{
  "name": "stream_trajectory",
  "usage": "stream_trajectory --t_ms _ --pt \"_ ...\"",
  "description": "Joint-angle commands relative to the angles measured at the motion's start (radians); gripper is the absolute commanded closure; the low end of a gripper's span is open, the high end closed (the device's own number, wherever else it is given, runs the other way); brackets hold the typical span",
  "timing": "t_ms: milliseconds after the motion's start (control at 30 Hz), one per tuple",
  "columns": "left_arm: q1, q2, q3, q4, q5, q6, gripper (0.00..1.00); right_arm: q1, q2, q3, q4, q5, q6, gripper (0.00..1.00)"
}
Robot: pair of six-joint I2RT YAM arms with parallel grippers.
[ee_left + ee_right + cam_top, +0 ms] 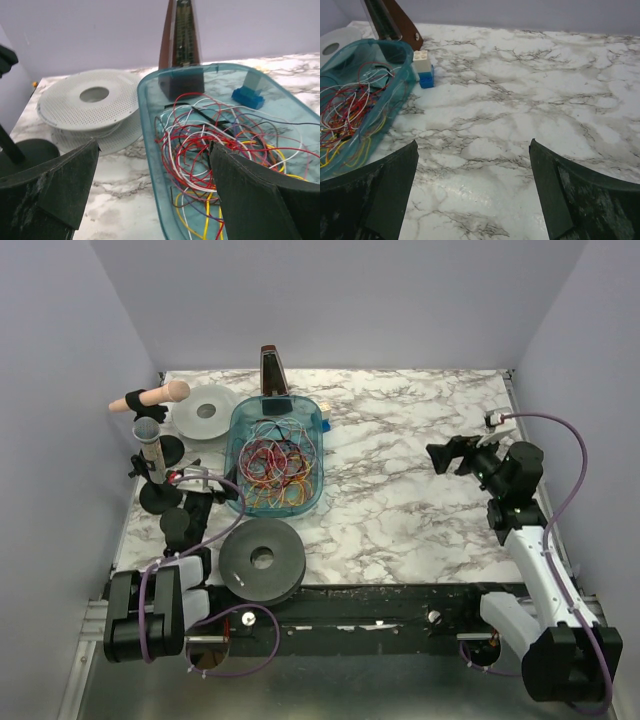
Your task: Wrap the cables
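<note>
The cables [278, 468] lie in a loose tangle of red, yellow, white and orange wires inside a clear teal tray [243, 430] at the back left of the table. My left gripper [222, 498] is open just beside the tray's left side. In the left wrist view the left gripper [155, 147] straddles the tray rim [148, 125], with the cables [200, 130] close ahead and nothing between the fingers. My right gripper [447, 455] hovers open over bare marble at the right. In its own view the right gripper [474, 145] holds nothing; the cables [347, 112] and tray [400, 82] sit far left.
A black spool [262, 558] lies near the front edge. A white perforated spool [205, 412] sits left of the tray. A brown metronome-like object [273, 370] stands behind the tray, a blue-and-white block [423, 70] beside it. Black stands and a wooden rod [160, 395] crowd the left edge.
</note>
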State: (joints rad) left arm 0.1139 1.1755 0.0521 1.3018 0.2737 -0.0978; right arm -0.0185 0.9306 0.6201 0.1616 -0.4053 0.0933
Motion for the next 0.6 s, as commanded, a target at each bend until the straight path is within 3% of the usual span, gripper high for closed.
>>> stream_trajectory --t_ms 0,67,133,200,300,467,567 --pt "0.000 -0.079 -0.026 0.239 0.143 0.010 0.01 0.008 -0.055 0.032 -0.086 -0.084 0.071 0.00" --pt "-0.002 -0.144 0.035 0.058 0.139 0.010 0.01 0.009 -0.067 0.046 -0.085 -0.130 0.088 0.00" --pt "-0.002 -0.252 0.200 -0.400 0.160 0.050 0.01 0.014 -0.081 0.065 -0.089 -0.168 0.098 0.00" --pt "-0.029 -0.267 0.418 -0.913 0.273 0.162 0.01 0.018 -0.087 0.088 -0.106 -0.185 0.091 0.00" --pt "-0.077 -0.254 0.639 -1.374 0.424 0.321 0.01 0.019 -0.095 0.115 -0.122 -0.199 0.086 0.00" --pt "-0.160 -0.313 0.704 -1.607 0.377 0.395 0.01 0.066 -0.108 0.142 -0.145 -0.224 0.106 0.00" --pt "-0.204 -0.315 0.761 -1.729 0.331 0.415 0.01 0.152 -0.095 0.184 -0.258 -0.167 0.083 0.00"
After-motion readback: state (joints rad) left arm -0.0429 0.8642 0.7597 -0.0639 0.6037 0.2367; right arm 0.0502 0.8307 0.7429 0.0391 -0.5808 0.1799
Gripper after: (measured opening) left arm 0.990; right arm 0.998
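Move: The bundle of cables in the blue-green bin lies about 12 cm ahead of the left hand, some 10 cm to its right and roughly 13 cm below. The dark spool is 12 cm back and 4 cm right of that hand; the white spool 28 cm ahead and 10 cm left; the small block 26 cm ahead and 22 cm right. From the right hand, the bundle is about 38 cm left, 11 cm ahead and 20 cm below. The cable bundle is left clear below as the open, empty left hand rises some 14 cm and swings about 9 cm right over the near part of the bin, then sinks back about 3 cm. On the way it turns roughly 30 degrees clockwise, rolls left side up and ends tipped further down. The right hand, also open, rises about 6 cm while going left and back, turning slightly counter-clockwise. ##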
